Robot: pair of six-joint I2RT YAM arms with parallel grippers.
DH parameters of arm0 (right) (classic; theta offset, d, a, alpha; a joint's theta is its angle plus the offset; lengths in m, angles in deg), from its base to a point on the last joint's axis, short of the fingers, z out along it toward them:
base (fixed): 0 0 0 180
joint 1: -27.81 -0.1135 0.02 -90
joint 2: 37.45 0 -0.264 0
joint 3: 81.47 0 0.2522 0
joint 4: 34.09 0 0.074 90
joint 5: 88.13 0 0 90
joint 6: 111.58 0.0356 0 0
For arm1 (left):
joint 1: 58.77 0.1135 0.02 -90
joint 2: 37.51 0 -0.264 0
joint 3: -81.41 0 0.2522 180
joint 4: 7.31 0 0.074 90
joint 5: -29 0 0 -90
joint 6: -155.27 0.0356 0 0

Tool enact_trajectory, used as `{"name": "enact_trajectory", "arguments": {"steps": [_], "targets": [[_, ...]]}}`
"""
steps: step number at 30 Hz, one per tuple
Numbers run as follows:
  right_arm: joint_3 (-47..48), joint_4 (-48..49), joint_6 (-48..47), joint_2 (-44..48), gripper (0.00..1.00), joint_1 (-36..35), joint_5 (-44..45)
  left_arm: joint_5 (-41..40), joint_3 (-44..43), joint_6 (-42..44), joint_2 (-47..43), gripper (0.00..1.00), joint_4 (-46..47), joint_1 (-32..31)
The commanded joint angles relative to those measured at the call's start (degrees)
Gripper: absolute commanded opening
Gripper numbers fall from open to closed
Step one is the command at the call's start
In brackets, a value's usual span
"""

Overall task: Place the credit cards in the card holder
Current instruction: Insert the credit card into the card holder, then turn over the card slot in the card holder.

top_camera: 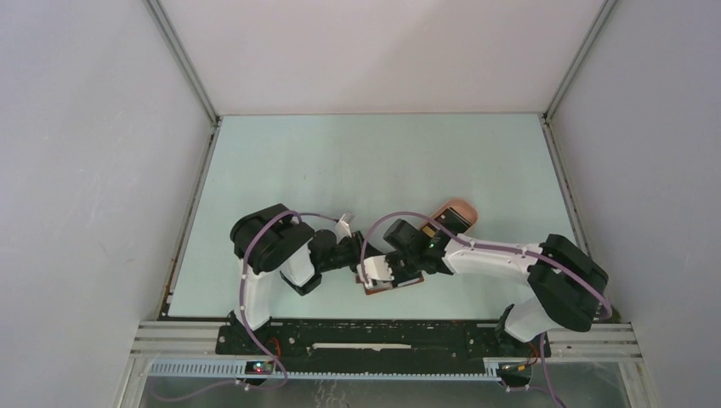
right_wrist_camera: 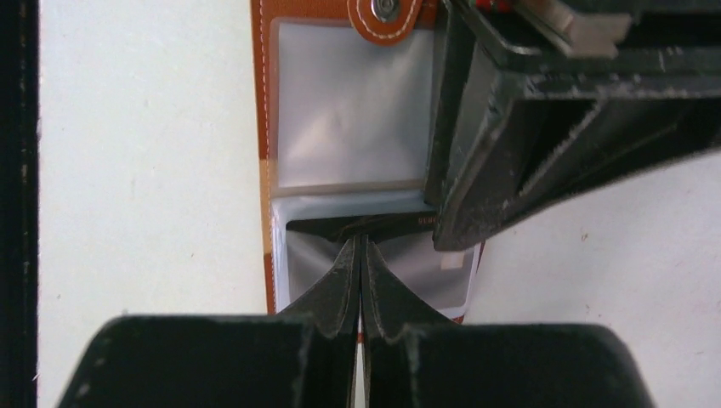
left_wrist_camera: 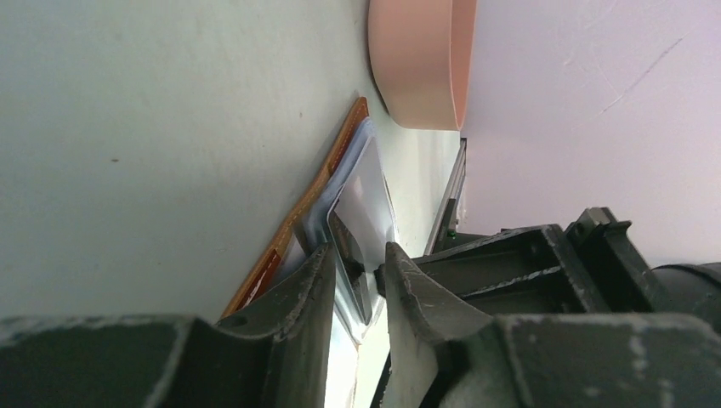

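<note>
The card holder (top_camera: 393, 284) lies open near the table's front edge, brown leather with a snap tab (right_wrist_camera: 384, 15) and clear pockets. My left gripper (left_wrist_camera: 359, 249) reaches it from the left, jaws a little apart. A thin card (left_wrist_camera: 367, 194), pale on its face and dark at its edge, lies in a clear pocket of the holder (left_wrist_camera: 287, 231). My right gripper (right_wrist_camera: 360, 240) is shut, tips resting on the lip of the lower clear pocket, where a black card (right_wrist_camera: 387, 226) shows. The left gripper (right_wrist_camera: 519, 127) sits at the back left corner of that pocket.
A pink oval tray (top_camera: 457, 214) stands just behind the holder, to the right, and shows close by in the left wrist view (left_wrist_camera: 417, 59). Both arms meet over the holder near the front rail (top_camera: 383, 336). White walls enclose the table.
</note>
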Motion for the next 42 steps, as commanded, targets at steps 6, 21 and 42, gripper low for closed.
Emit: {"name": "enact_trajectory", "arguments": {"steps": [6,21,42], "targets": [[3.1,-9.0,6.5,11.3,0.16,6.5,-16.7,-1.9,0.8,3.2,2.2,0.35,-8.3,0.1],[12.5,-21.7,23.9,11.3,0.70,26.8,-40.0,-2.7,1.8,4.0,2.0,0.36,-4.9,0.3],[12.2,-14.5,44.2,-5.5,0.73,30.8,-35.0,-6.6,4.8,5.4,1.1,0.36,-1.4,0.1]]}}
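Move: The grey card in the holder's right pocket is under my closed right fingertips, its middle about 2 cm right, 1 cm ahead and 2 cm below. The card holder's own middle is roughly 1 cm to the left of that hand, the left fingers some 4 cm ahead and 2 cm left, and the pink card box about 13 cm ahead and 14 cm right. From my left hand the card lies some 4 cm right and 3 cm back. I lift my closed right fingertips off the card at the pocket's mouth, straight up by about 13 cm with a little drift to the right, opening them wide as I climb. Then I sink about 6 cm back towards the card, the wrist rolling and swinging clockwise until the open fingers slant left and down. My left hand stays at the pocket's mouth, easing a centimetre left near the end. ##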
